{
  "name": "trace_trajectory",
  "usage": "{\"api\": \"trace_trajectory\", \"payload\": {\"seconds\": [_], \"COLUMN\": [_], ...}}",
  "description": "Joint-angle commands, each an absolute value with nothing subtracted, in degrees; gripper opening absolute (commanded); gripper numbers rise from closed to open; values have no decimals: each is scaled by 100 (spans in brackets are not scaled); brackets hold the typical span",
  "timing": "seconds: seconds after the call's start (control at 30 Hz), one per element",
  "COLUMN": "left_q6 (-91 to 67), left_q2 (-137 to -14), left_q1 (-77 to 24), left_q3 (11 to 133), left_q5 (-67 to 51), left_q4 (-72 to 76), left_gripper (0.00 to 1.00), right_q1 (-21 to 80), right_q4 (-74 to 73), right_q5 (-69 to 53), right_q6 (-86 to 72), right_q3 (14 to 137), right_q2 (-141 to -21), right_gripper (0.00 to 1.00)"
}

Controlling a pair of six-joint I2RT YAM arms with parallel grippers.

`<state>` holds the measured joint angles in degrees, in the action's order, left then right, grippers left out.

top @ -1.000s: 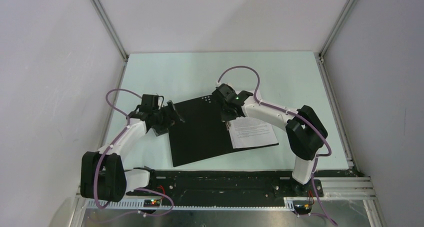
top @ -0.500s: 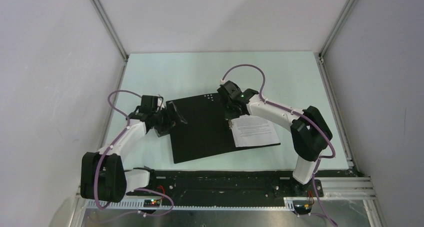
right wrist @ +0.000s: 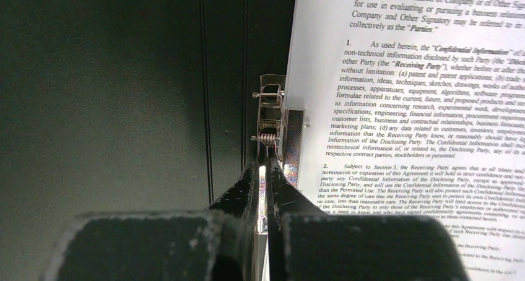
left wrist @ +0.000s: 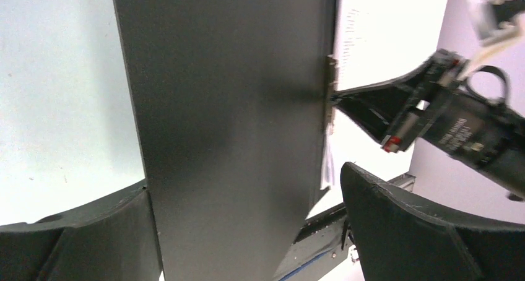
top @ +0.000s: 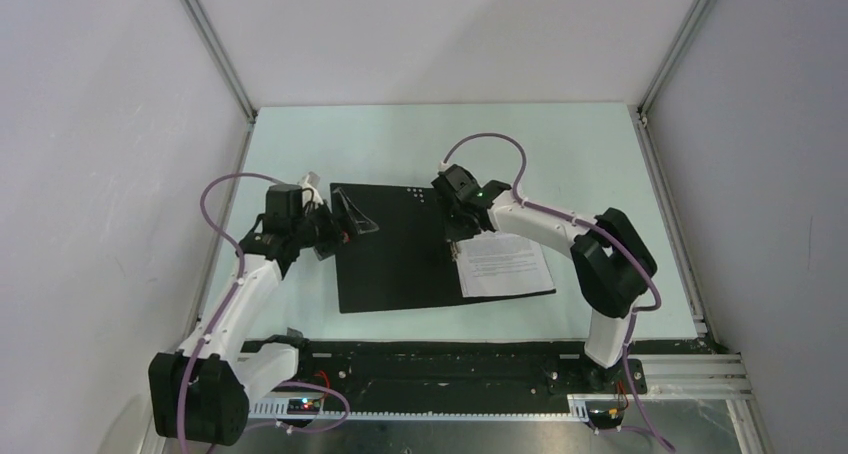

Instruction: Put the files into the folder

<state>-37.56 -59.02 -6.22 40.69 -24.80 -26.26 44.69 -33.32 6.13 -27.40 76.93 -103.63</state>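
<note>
The folder [top: 395, 259] lies open on the table, black inside up. The files [top: 505, 264], white sheets with dense print, rest on its right half [right wrist: 421, 108]. A metal spring clip [right wrist: 271, 117] stands at the sheets' left edge. My right gripper [top: 455, 236] is shut on the clip's thin metal lever [right wrist: 265, 163]. My left gripper [top: 340, 229] stands wide open at the folder's left edge, its two fingers straddling the black cover [left wrist: 229, 108] [left wrist: 247, 244]. The right gripper [left wrist: 427, 108] shows in the left wrist view too.
The pale green table [top: 560, 154] is walled by white panels with aluminium posts at the back corners. A black mounting rail [top: 450, 359] runs along the near edge in front of the folder.
The folder has swung from a tilted lie to nearly square with the table. My left arm has risen with its gripper still open. The right gripper keeps its hold on the clip.
</note>
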Motion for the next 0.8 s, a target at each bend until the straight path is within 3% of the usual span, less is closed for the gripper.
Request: {"api": "trace_trajectory", "payload": {"seconds": [0.0,0.23,0.47,0.57,0.77], "left_q6": [-3908,-4089,-4182,-4191,-4287], "left_q2": [-5650,-5272,-5178,-5206,-5445], "left_q1": [-649,-666,-774,-973,-1607], "left_q3": [4335,4682,4870,5002,5396], "left_q5": [-2768,-2860,-2926,-2868,-2558], "left_q4": [-2454,-2456,-2459,-2456,-2454], "left_gripper": [100,100,100,100,100], "right_q1": [4638,4845,4999,5001,4811], "right_q4": [-2679,-2147,-1806,-1794,-1916], "right_q5": [227,-146,-450,-510,-427], "right_q6": [-3244,-3825,-4176,-4237,-4243], "right_q3": [7726,7726,7726,7727,7547], "right_q2": [-10690,-11062,-11071,-10963,-10513], "right_gripper": [0,2,39,46,49]}}
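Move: The left hand's wide-open fingers straddle the raised edge of the folder's left cover; the cover's middle is roughly 10 cm right, 4 back and 6 below, and the papers about 36 cm right, 3 back, 11 below. The shut right hand has the spine 2 cm left and 4 below, the clip straight below by 4, and the papers 12 cm right and 4 below, level with it in reach. Left hand lifts the cover 9 cm; right goes 8 cm left and down onto the spine, half opening. ##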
